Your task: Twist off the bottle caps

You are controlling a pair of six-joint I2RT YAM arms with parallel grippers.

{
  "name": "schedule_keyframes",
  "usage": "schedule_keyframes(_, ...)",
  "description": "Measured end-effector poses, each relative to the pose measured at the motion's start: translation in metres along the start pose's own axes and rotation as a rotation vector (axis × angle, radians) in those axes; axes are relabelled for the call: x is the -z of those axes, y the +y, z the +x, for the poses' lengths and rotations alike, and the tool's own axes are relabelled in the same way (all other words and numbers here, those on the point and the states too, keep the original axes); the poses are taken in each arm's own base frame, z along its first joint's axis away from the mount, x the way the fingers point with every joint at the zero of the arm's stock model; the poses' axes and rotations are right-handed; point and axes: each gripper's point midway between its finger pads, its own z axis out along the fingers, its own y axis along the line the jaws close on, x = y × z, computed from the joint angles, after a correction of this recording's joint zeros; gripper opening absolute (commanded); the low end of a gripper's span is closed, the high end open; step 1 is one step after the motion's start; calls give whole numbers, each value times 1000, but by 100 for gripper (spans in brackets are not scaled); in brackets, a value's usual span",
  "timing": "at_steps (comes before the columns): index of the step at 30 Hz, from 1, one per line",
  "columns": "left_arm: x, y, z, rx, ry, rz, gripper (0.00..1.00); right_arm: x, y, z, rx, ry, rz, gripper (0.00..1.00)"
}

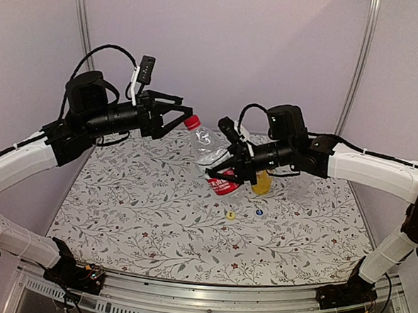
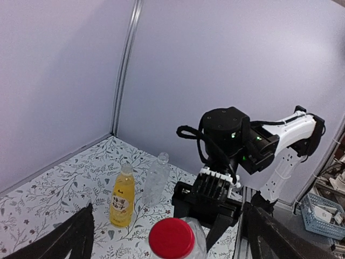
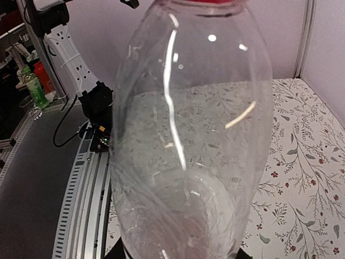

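Observation:
My right gripper [image 1: 229, 173] is shut on the clear bottle with the red-and-white label [image 1: 219, 168] and holds it tilted above the table. The bottle fills the right wrist view [image 3: 188, 135]. Its red cap [image 1: 191, 122] is on and points at my left gripper [image 1: 184, 109]. That gripper is open, and in the left wrist view the cap [image 2: 171, 238] lies between its spread fingers [image 2: 73, 237] without touching them. The yellow-orange bottle [image 2: 123, 197] and the clear unlabelled bottle [image 2: 156, 178] stand uncapped on the table. The yellow cap [image 1: 230, 215] and blue cap [image 1: 259, 212] lie loose on the table.
The floral tablecloth [image 1: 155, 217] covers the table inside pale walls. The yellow-orange bottle [image 1: 263, 182] stands just behind my right gripper. A metal rail [image 1: 207, 309] runs along the near edge.

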Motion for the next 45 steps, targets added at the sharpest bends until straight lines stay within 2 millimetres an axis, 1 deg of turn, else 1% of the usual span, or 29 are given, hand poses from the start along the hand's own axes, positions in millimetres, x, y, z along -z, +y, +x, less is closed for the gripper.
schedule_keyframes(4,5,-25,-3,-95,0,143,92,2,23,-3,15,-21,-128,36)
schedule_keyframes(5,6,-33,-1,-116,3,194,90,3,28,-4,16,-26,-156,36)
schedule_keyframes(7,9,-44,4,-147,3,268,87,5,36,-5,17,-32,-204,36)
schedule_keyframes(11,9,-58,13,-169,18,389,79,8,48,-6,19,-41,-280,36)
schedule_keyframes(12,8,-60,15,-170,23,416,76,8,51,-6,19,-43,-294,36)
schedule_keyframes(15,4,-64,24,-164,43,478,65,10,55,-5,19,-44,-319,36)
schedule_keyframes(17,0,-64,28,-146,58,507,60,10,56,-5,17,-43,-326,36)
schedule_keyframes(22,-5,-64,37,-111,84,554,58,11,58,-4,15,-41,-338,36)
schedule_keyframes(27,-2,-69,33,-115,71,578,56,11,58,-3,12,-38,-339,35)
schedule_keyframes(34,-2,-70,30,-115,63,586,50,11,58,-3,13,-38,-338,35)
schedule_keyframes(37,-1,-70,29,-117,58,586,46,11,58,-3,13,-38,-338,35)
schedule_keyframes(43,-2,-68,27,-107,55,574,33,11,58,-3,17,-39,-337,35)
schedule_keyframes(45,-2,-66,27,-101,55,565,31,10,57,-3,20,-38,-329,35)
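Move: The red cap, topping the bottle the right hand holds, sits just beyond the left hand's open fingers: about 3 cm right, 1 cm ahead, 2 cm lower. From the right hand it is some 12 cm up, 6 cm left, 2 cm ahead. Below the left hand, the yellow bottle stands 24 cm right and 4 cm ahead, and the loose yellow cap lies 13 cm right, 7 cm back, about 40 cm down. Both hands draw back about 6 cm, the left also easing right, turning clockwise and pinching the red cap. ##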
